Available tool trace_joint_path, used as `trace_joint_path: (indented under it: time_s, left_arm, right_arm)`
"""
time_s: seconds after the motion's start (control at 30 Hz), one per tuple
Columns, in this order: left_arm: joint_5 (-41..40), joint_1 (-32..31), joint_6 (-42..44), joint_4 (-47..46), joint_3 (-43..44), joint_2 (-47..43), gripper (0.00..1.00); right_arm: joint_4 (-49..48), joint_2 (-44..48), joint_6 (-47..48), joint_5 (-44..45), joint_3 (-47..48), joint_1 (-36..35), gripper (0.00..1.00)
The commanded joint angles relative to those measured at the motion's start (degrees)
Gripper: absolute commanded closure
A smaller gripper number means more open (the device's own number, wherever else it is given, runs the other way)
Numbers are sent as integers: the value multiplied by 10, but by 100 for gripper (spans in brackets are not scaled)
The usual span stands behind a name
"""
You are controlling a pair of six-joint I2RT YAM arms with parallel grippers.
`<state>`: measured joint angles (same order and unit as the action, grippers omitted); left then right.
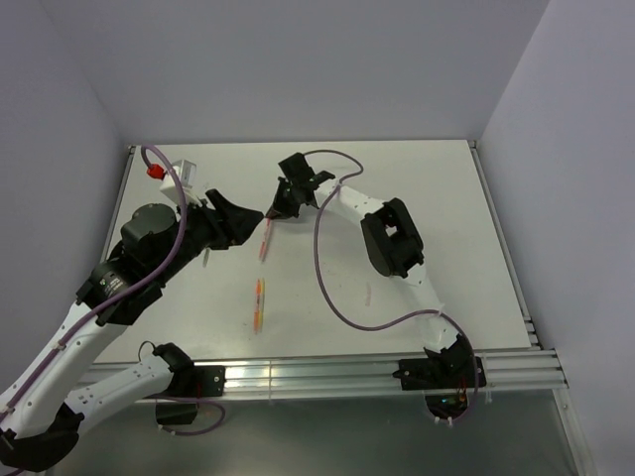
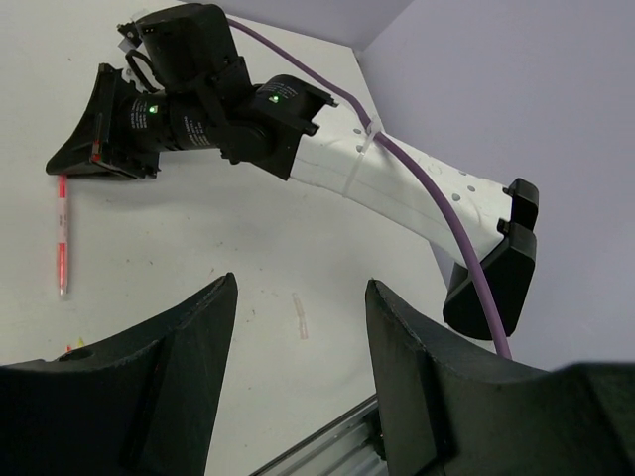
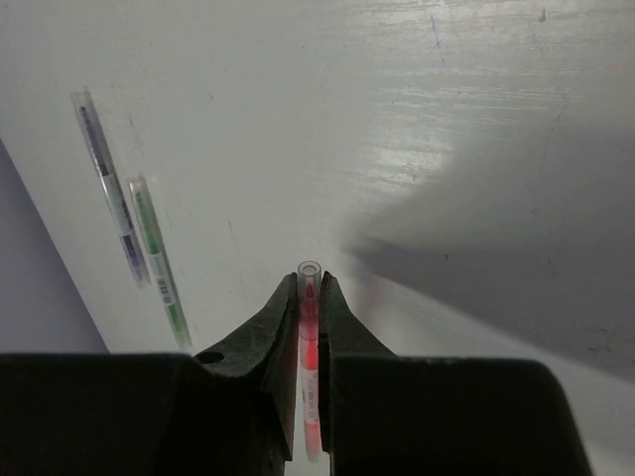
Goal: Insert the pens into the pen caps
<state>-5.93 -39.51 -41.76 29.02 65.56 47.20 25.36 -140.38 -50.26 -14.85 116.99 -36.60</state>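
My right gripper (image 3: pixel 310 286) is shut on the red pen (image 3: pixel 311 342), near its end that carries a clear cap (image 3: pixel 310 270). In the top view the right gripper (image 1: pixel 277 210) is at the table's far middle. The red pen (image 1: pixel 264 243) reaches from it toward the near side, low over the table. My left gripper (image 1: pixel 250 218) is open and empty just left of it. In the left wrist view its fingers (image 2: pixel 179 347) are spread, with the right gripper (image 2: pixel 79 159) and red pen (image 2: pixel 63 238) ahead. A loose clear cap (image 2: pixel 300 317) lies on the table.
An orange pen and a yellow pen (image 1: pixel 259 303) lie mid-table near the front. A grey pen (image 3: pixel 105 183) and a green pen (image 3: pixel 160 260) lie side by side to the left in the right wrist view. The metal rail (image 1: pixel 327 375) runs along the near edge. The right arm's purple cable (image 1: pixel 332 297) loops over the table.
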Motion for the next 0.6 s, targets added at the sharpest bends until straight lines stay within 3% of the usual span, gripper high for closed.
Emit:
trace_joint_path:
  time_s: [0.0,0.1,0.2,0.3,0.57]
  left_arm:
    - [-4,-1,-7,4,12,-3,40]
    - [2,0,-8,3,10,-1,40]
    - [6,-1,-10,0,3,-2,40]
    - [6,-1,-10,-1,-2,-4,40]
    - [8,-1,-8,-7,-3,-2,40]
  right_arm:
    - [3,-2,4,7,0,-12,100]
    - [2,-2,11,16,-9,-20,91]
    - [2,-3,16,21,-13,-23,73]
    - [2,0,18,25,-19,-23,61]
    - [1,27,29,32,-31,-22,44]
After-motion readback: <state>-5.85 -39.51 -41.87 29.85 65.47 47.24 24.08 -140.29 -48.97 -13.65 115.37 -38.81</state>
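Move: The right gripper, almost down on the table, holds the capped red pen near one end; the pen's middle is about 6 cm back and 1 cm left. Its free table spot lies some 8 cm back, 3 cm left and 3 cm below. From this hand the green pen lies about 15 cm left and 8 cm back, the purple pen 17 cm left and 3 cm back. From the left hand, that spot is some 15 cm ahead, 7 cm left and 33 cm below. Ease the right gripper back about 2 cm, sinking just over 1 cm towards the table and drifting some 1 cm left, its slanted attitude nearly unchanged. On the way down, open the fingers from nearly shut to about half and let go of the capped red pen, finishing with a slight rise while they still spread. ##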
